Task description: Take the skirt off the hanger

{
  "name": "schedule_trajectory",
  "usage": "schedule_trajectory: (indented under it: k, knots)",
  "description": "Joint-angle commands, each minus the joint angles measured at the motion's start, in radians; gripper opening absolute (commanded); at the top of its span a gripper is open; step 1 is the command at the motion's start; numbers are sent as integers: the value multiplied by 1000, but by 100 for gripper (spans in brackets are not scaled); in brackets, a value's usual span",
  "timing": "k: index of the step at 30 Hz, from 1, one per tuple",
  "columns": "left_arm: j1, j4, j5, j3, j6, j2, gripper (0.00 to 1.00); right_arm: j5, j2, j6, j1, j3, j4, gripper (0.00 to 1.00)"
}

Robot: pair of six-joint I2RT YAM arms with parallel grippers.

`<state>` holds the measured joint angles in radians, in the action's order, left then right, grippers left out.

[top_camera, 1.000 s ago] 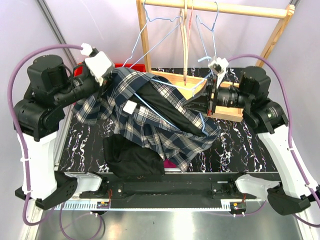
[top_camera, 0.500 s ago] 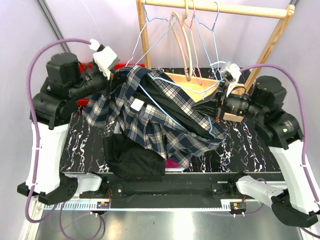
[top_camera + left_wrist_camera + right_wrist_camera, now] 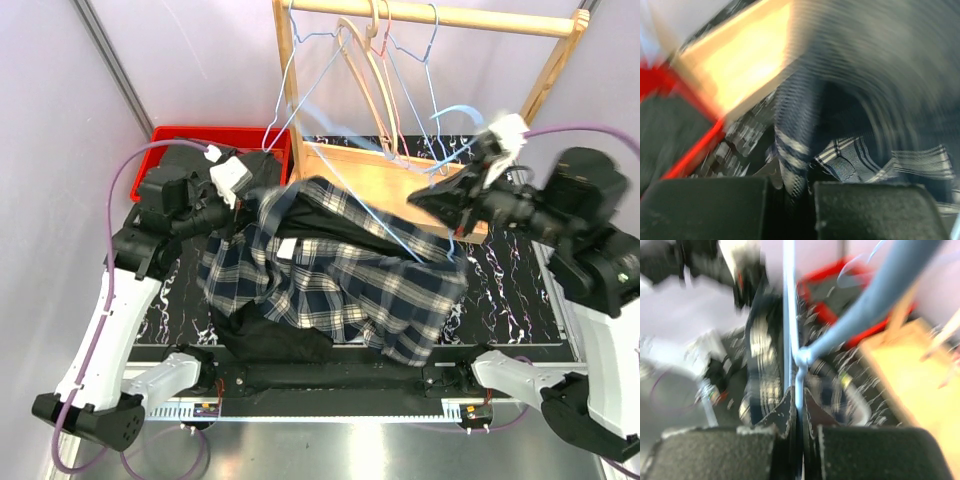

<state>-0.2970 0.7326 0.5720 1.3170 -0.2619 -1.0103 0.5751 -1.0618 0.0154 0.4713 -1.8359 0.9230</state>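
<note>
The plaid skirt (image 3: 345, 280) hangs stretched between my two arms above the table, on a light blue wire hanger (image 3: 385, 222). My left gripper (image 3: 243, 212) is shut on the skirt's waist edge; the pinched plaid cloth (image 3: 792, 165) shows between the pads in the left wrist view. My right gripper (image 3: 425, 197) is shut on the hanger's wire neck (image 3: 799, 385) and holds it raised at the right. The hanger's hook (image 3: 462, 112) points up toward the rack.
A wooden rack (image 3: 430, 18) with several hangers stands at the back on a wooden base (image 3: 360, 165). A red bin (image 3: 190, 140) sits at the back left. A black garment (image 3: 275, 340) lies at the table's near edge.
The right arm has lifted and the left has lowered, and they have pulled apart. The skirt has come down at the left and swung toward the front. The hanger has moved up and right with the right gripper.
</note>
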Motion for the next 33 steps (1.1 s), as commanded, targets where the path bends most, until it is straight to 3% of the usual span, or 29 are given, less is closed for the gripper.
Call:
schedule_trajectory:
  k: [1,7,10,13,17,18,21,23,28,29,33]
  knots:
    - [94,-13,-273,-90,-69,2,0,-74,85,3,-14,-123,-118,0]
    - [94,31,-170,51,-36,-39,4,17,26,-97,-14,-30,-202,0]
    - [94,63,-97,103,-22,-53,4,5,42,-156,-14,45,-343,0]
    - [69,65,-2,140,32,-77,4,-3,37,-285,-14,140,-620,0]
    - [-120,79,-67,252,70,-134,0,57,-90,-466,-14,106,-882,0]
    - [-216,85,-93,270,66,-151,0,84,-124,-486,-14,78,-894,0]
    - [-281,129,-89,350,70,-215,0,68,-255,-464,-5,-74,-821,0]
    - [-281,157,-122,390,55,-241,0,23,-273,-375,-3,-201,-666,0]
    - [-239,139,-322,450,-42,-169,0,-271,-250,-186,-3,-443,-314,0]
    - [-219,151,-342,490,-54,-174,0,-312,-244,-149,-3,-468,-223,0]
    - [-154,177,-487,712,-102,-208,0,-568,-127,-109,-2,-433,-148,0]
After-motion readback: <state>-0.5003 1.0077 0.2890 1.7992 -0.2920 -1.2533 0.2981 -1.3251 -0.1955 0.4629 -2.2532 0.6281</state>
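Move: The left hand keeps one end of the plaid skirt's waist pinched; the other end, still on the blue hanger, lies about 33 cm to its right, 9 cm back and roughly level. The right hand keeps hold of the hanger's neck, with that caught waist end some 14 cm below, 2 cm back and 2 cm to the right. From the left hand, the basket is 11 cm right, 3 cm back and 30 cm below, the heaped black skirt about 8 cm back, 1 cm right and 27 cm below. The right hand, shut on the hanger, lifts about 15 cm in all and works it away from the skirt, first straight up, then forward some 10 cm while its fingertips tip up by about 20 degrees, and at the end swinging right and a little back. The left hand keeps its pinch on the plaid waist, dips about 5 cm with a short pull left, climbs again, then swings roughly 10 cm right and returns part of the way while rising, to finish some 6 cm above its start. ##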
